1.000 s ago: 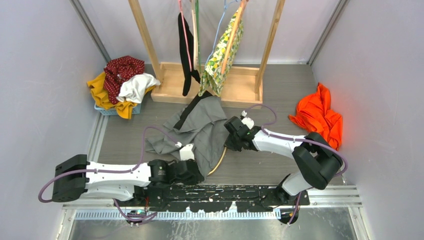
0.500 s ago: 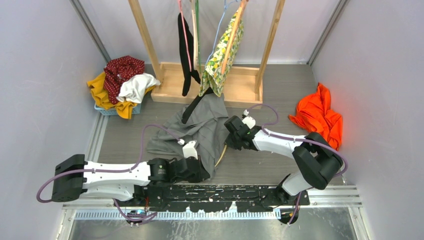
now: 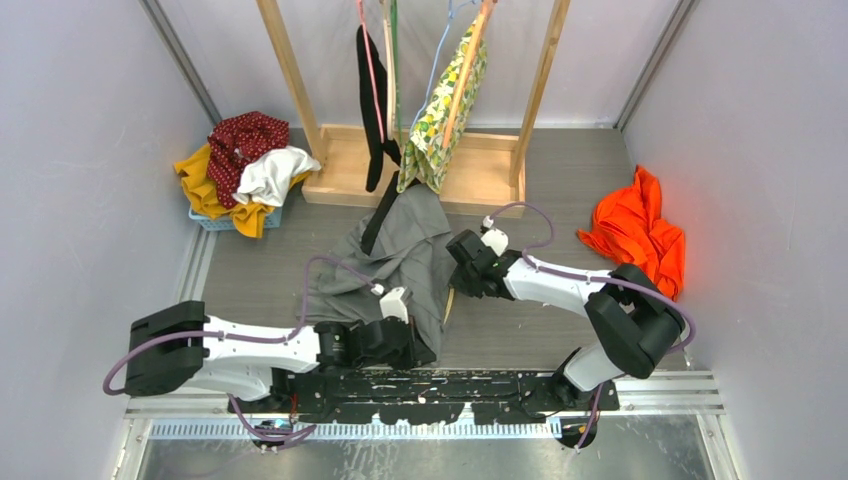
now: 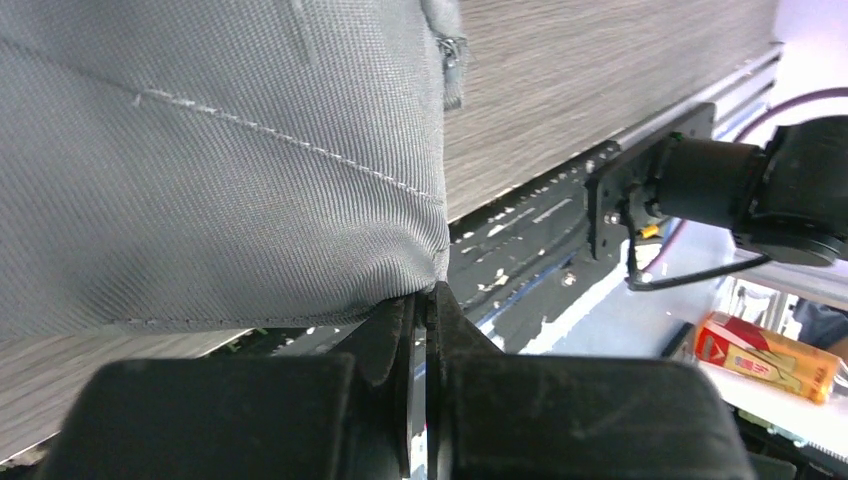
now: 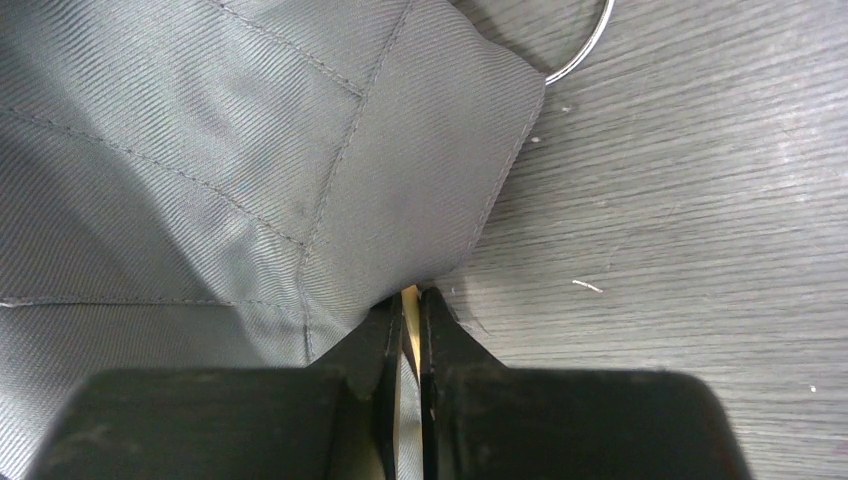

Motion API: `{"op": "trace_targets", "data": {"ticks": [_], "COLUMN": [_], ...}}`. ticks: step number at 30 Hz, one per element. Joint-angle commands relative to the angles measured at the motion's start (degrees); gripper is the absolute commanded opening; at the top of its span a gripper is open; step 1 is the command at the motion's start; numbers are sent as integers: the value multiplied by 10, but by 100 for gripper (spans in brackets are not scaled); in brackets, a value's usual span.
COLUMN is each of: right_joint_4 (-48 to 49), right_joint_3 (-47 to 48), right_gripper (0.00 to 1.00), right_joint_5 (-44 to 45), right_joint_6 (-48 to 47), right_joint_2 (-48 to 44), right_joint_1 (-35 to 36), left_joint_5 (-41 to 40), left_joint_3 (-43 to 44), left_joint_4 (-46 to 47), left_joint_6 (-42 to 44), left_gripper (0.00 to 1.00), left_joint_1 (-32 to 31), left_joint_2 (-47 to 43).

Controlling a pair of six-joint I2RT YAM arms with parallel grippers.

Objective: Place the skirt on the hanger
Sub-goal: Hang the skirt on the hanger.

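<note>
The grey skirt [image 3: 400, 250] lies spread on the floor in front of the rack. My left gripper [image 3: 425, 350] is at its near hem, shut on the edge of the fabric; the left wrist view shows the skirt [image 4: 220, 170] pinched at the tips of my left gripper [image 4: 425, 293]. My right gripper [image 3: 462, 272] is at the skirt's right side, shut on the wooden hanger [image 3: 447, 305], most of which is under the cloth. The right wrist view shows my right gripper [image 5: 408, 298] with a pale wooden strip of the hanger [image 5: 408, 340] between its jaws, the skirt [image 5: 250, 170] beside it and the hanger's metal hook [image 5: 585, 45] poking out.
A wooden rack [image 3: 480, 175] stands at the back with a black garment [image 3: 372, 100] and a floral one [image 3: 445, 100] hanging. A basket of clothes [image 3: 245, 165] sits at the back left, an orange cloth [image 3: 640, 230] at the right. Walls close in both sides.
My left gripper has slid right along the near edge with the skirt's hem, drawing the cloth narrower. My right gripper has stayed almost in place.
</note>
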Motion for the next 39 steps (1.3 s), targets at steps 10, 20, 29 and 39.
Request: {"op": "trace_targets", "data": {"ticks": [10,20,29,39], "right_joint_4": [101,105,151,182], "right_joint_3": [-22,18,7,-81], "right_gripper": [1,1,1,1], "right_joint_5": [0,-26,-57,-40], "right_joint_6": [44,37,33,-50], "right_joint_2": [-75,-70,-62,-100], "right_joint_1": [-15,-46,-30,20], "left_joint_5": [43,80,84,81], "left_joint_3": [14,-70,-98,-43], "left_joint_4": [36,140,319,132], "left_joint_6": [-5,-77,-95,-69], "left_gripper": [0,0,2,29], "left_joint_1": [-8,-39,-48,-58], "left_joint_2": [-111,-73,2,-11]}}
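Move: The left hand already pinches the skirt's near edge. The hanger stretch it is being worked over, close by the right fingers, lies about 12 cm ahead of it, 6 cm to its right and 4 cm lower. The skirt's body spreads some 21 cm ahead, 5 cm left and 5 cm below. From the right hand, which grips the hanger, the pinched edge is roughly 15 cm back, 7 cm left and 3 cm higher; the hanger's hook is about 7 cm ahead, 4 cm right. Up first: the left hand lifts the pinched skirt edge about 6 cm, then brings it down again while drawing back towards the table's near edge and a little right, fingertips tipping up some 15 degrees. Its fingers then open and let go of the cloth as it backs away. The right hand keeps its grip on the hanger, rises slightly, and late on shifts left and up. ##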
